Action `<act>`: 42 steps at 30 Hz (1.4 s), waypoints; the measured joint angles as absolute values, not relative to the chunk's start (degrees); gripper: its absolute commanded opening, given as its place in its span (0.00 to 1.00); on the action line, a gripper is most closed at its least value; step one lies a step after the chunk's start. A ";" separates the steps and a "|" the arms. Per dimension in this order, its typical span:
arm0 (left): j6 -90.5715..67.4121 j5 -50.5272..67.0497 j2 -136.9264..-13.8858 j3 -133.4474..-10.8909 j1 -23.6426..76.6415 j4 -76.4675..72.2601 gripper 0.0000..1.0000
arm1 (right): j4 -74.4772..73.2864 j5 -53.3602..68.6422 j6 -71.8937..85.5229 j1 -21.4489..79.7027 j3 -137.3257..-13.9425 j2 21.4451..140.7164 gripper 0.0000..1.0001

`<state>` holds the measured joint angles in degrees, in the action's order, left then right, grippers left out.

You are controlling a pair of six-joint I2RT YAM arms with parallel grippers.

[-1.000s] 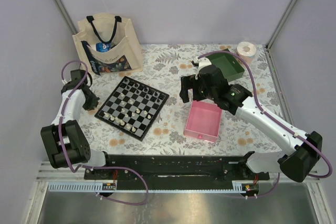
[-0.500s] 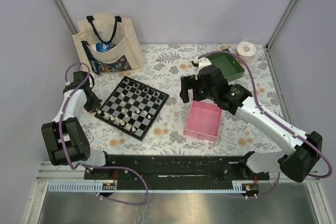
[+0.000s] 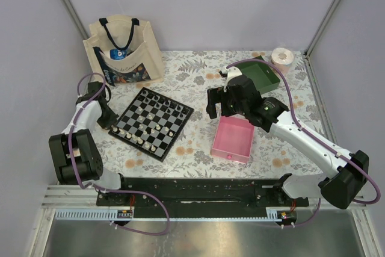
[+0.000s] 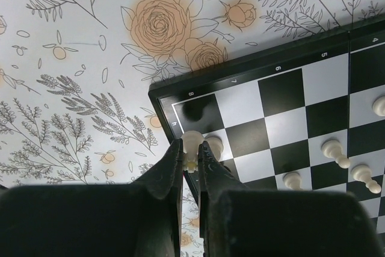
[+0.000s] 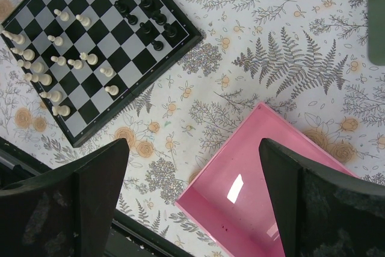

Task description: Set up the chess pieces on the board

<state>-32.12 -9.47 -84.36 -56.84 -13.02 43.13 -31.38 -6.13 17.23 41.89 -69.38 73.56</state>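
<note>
The checkered board (image 3: 151, 123) lies left of centre on the flowered cloth, with cream and black chess pieces (image 3: 157, 127) on it. My left gripper (image 3: 112, 123) hangs at the board's left corner, shut on a cream-white piece (image 4: 192, 146) held just over the corner square (image 4: 198, 110). Another cream piece (image 4: 213, 145) stands right beside it. More cream pieces (image 4: 334, 148) stand on the nearby rows. My right gripper (image 3: 218, 105) hovers wide open above the far edge of the pink tray (image 5: 274, 179), holding nothing; in its view the board (image 5: 90, 40) lies at upper left.
A canvas tote bag (image 3: 123, 52) stands behind the board. A green tray (image 3: 261, 75) and a roll of tape (image 3: 281, 57) sit at the back right. The pink tray (image 3: 233, 139) lies right of the board, empty.
My left arm has swung slightly right and nearer, bringing its gripper to the board's left corner. The right arm has stayed still.
</note>
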 measured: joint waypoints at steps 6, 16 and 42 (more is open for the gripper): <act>-33.36 -10.37 -86.13 -56.82 -11.99 42.52 0.00 | -31.38 -6.13 17.21 41.87 -69.38 73.56 1.00; -34.46 -11.40 -88.36 -56.84 -11.90 41.74 0.00 | -31.38 -6.33 17.10 41.87 -69.17 73.56 0.99; -34.44 -11.55 -90.00 -56.84 -11.81 40.16 0.39 | -31.38 -6.37 16.75 41.87 -69.08 73.56 0.99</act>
<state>-34.44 -11.55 -90.00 -56.84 -11.81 40.16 -31.38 -6.37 16.75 41.87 -69.08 73.56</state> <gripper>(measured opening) 0.333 0.993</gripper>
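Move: The white rook, already gripped in the left hand, is bound for the empty dark corner square marked 8; that square lies about 1 cm ahead of the left hand and 4 cm below. The next white piece in the back row stands some 2 cm to this hand's right, about level front to back, 3 cm below; the nearest pawn is roughly 10 cm right and 1 cm ahead. From the idle right hand, the corner square is about 47 cm left, level front to back and 20 cm below. The white rook, still pinched in the left fingers, is lowered onto the dark corner square beside its row, going down about 2.5 cm in slowing steps and easing forward by barely 1 cm, the wrist almost unchanged. The hand then holds its place and the fingers open to about a third, letting go of the rook while staying down around its head. ##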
